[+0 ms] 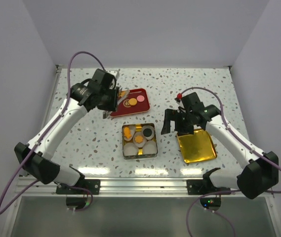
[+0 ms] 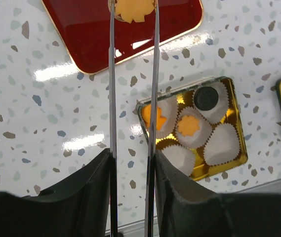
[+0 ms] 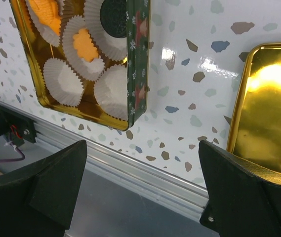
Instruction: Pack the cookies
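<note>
A yellow flower-shaped cookie sits between the tips of the two long metal blades of my left gripper, which is shut on it over the red tray. In the top view that gripper is at the tray's left end. An orange cookie and a pink one lie on the tray. The gold tin holds white paper cups; two carry orange cookies and one carries a dark cookie. My right gripper hangs open and empty beside the tin.
A gold lid lies inside up, right of the tin, below my right arm. In the right wrist view the tin's green patterned wall is at the upper left, and the table's metal front rail runs below the open fingers.
</note>
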Controlling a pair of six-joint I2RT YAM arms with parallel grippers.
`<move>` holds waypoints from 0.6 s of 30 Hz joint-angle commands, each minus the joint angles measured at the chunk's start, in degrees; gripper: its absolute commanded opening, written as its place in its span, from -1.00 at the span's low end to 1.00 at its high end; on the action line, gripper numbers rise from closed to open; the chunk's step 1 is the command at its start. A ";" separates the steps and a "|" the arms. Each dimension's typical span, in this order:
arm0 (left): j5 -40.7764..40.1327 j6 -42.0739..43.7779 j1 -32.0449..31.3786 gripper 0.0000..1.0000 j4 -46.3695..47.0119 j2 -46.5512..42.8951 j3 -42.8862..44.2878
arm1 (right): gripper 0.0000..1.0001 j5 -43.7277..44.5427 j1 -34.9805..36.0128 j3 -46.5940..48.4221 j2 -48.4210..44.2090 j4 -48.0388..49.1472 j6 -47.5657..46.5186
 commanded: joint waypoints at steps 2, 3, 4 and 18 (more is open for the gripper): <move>6.89 4.24 -0.34 -0.45 2.39 -7.07 -4.96 | 0.97 2.74 -0.02 4.46 1.05 0.35 -0.17; 8.81 4.33 -0.78 -0.48 2.92 -8.82 -5.86 | 0.97 2.92 -0.46 5.68 1.40 0.17 -0.26; 9.18 4.42 -1.13 -0.49 3.10 -9.53 -6.73 | 0.97 2.83 -0.81 6.39 1.75 0.00 -0.34; 10.59 -1.99 -16.95 -0.53 6.79 -14.99 -15.09 | 0.97 -0.77 -5.39 15.89 5.62 -0.44 1.85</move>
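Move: The left hand holds the tongs with an orange flower cookie pinched in their tips. The cookie tin's middle lies about 10 cm back, some 16 cm to this hand's right and 21 cm below. Its fish cookie is about 5 cm back and 10 cm right, and its black cookie 5 cm back and 20 cm right. The red tray is 12 cm ahead and 10 cm right. From the open, empty right hand, the tin's middle is some 19 cm left, 3 cm back and 12 cm below. Keeping the orange flower cookie pinched in the tong tips, the left hand draws back about 11 cm from the red tray, first straight back, then curving right for about half as much, towards the cookie tin, turning some 20 degrees clockwise at nearly constant height. The right hand, still open and empty, clears away from the tin, forward and up by about 6 cm each. ##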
